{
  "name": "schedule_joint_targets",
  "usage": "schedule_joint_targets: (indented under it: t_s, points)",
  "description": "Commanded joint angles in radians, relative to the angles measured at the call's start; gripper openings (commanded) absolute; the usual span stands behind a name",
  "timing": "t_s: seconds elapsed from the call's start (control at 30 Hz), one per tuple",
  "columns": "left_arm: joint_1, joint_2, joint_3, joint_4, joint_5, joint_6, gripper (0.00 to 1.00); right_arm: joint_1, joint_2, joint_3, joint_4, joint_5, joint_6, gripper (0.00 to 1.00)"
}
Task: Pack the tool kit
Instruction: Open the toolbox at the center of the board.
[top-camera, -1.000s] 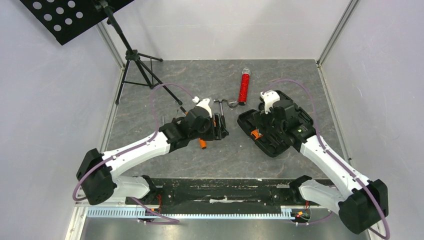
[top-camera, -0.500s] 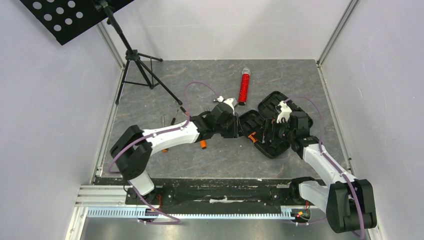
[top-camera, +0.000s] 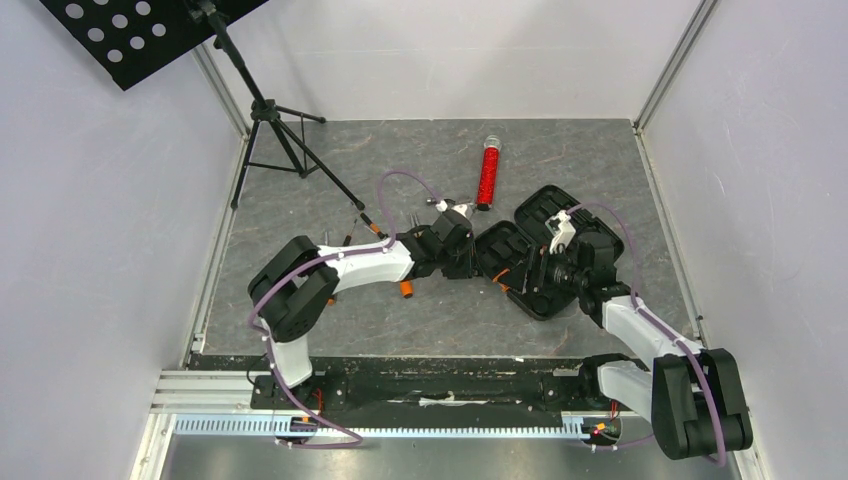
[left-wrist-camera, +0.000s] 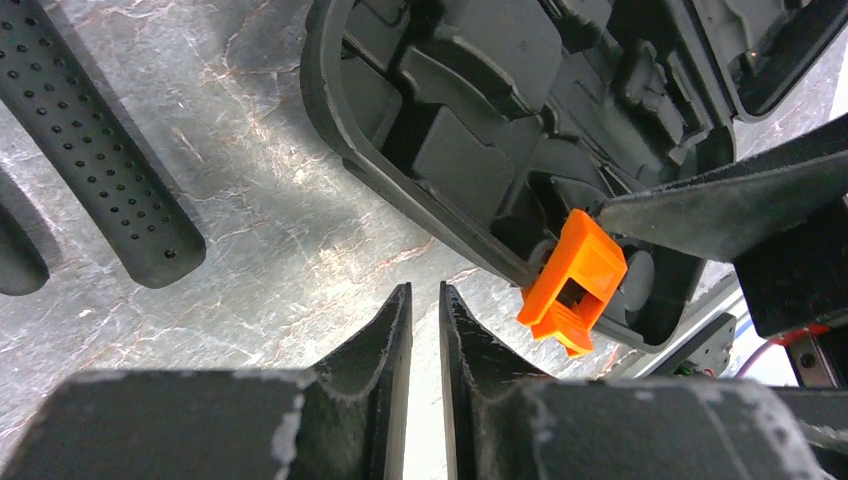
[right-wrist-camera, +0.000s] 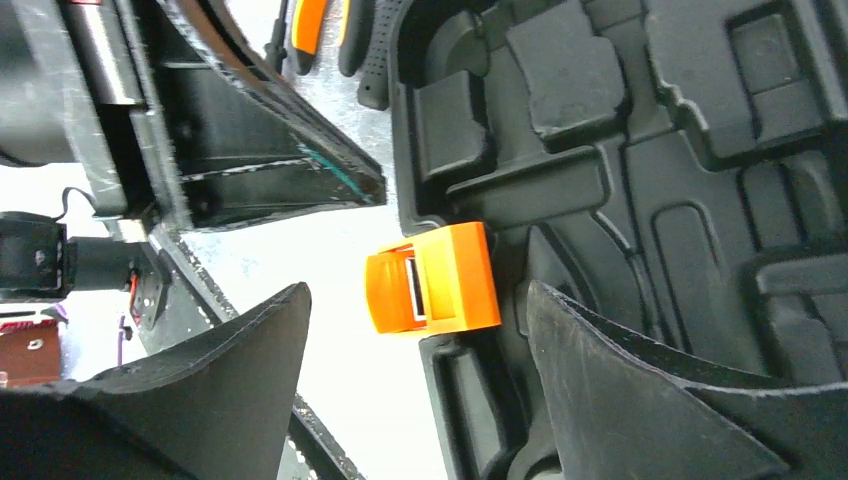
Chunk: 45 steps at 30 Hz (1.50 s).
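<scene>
The black tool kit case (top-camera: 545, 235) lies open at centre right, its moulded slots bare in both wrist views. Its orange latch (left-wrist-camera: 572, 280) sticks out from the rim. My left gripper (top-camera: 466, 256) sits just left of the case, and in its wrist view the left gripper (left-wrist-camera: 425, 290) has its jaws almost shut, a thin slit between them with nothing in it. My right gripper (right-wrist-camera: 415, 297) is open, one finger over the tray and one outside the rim, straddling the orange latch (right-wrist-camera: 432, 278). A black perforated hammer handle lies on the table.
A red tube (top-camera: 488, 175) lies behind the case. A black tripod stand (top-camera: 275, 125) is at the back left. An orange screwdriver handle (top-camera: 406, 289) and small screwdrivers (top-camera: 326, 240) lie under and left of the left arm. Both grippers crowd the latch edge.
My left arm reached right to the case's latch side and its jaws closed down. My right gripper drew back from over the case to its latch rim.
</scene>
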<state>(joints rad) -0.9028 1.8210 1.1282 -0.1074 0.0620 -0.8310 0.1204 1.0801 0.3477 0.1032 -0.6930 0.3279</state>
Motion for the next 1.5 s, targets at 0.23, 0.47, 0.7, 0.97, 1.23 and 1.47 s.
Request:
schedule_joint_targets:
  t_s: [0.23, 0.47, 0.7, 0.97, 1.23, 1.47]
  points:
    - [0.013, 0.053, 0.015, 0.058, -0.022, -0.038, 0.21, -0.001, -0.001, -0.038, 0.188, -0.166, 0.078, 0.71]
    - [0.016, 0.069, 0.04, 0.055, -0.011, -0.037, 0.21, 0.04, -0.01, -0.031, 0.189, -0.22, 0.078, 0.56]
    - [0.019, -0.096, -0.04, 0.029, -0.083, -0.018, 0.26, 0.113, 0.003, 0.083, -0.097, -0.02, -0.134, 0.42]
    - [0.044, -0.407, -0.121, -0.096, -0.229, 0.048, 0.46, 0.178, -0.088, 0.184, -0.4, 0.463, -0.268, 0.47]
    - [0.058, -0.599, -0.173, -0.21, -0.292, 0.106, 0.55, 0.31, -0.074, 0.085, -0.41, 0.614, -0.134, 0.28]
    - [0.056, -0.557, -0.211, -0.189, -0.205, 0.088, 0.55, 0.422, -0.036, 0.058, -0.313, 0.675, 0.042, 0.12]
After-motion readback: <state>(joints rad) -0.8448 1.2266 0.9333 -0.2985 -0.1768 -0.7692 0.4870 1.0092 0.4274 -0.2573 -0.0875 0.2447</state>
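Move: The toolbox lies open between the hands. Its orange latch is about 5 cm to the right hand's left, level with it and some 3 cm lower; the lower tray's middle is 2 cm ahead, 1 cm left, and the lid's 9 cm ahead, 9 cm right. From the left hand the latch lies 6 cm right, 2 cm back and 3 cm below; the hammer's middle is 8 cm ahead, 7 cm left, the red tube 22 cm ahead, 3 cm right. Leftward and back over the latch by about 5 cm, the right hand narrows its fingers, draws off right and forward, then dips about 5 cm and back to the tray rim beside the latch, rolling its left side down and nearly shutting. The left hand sinks 3 cm beside the tray, then climbs away leftward, tipping fingers up and opening them. ##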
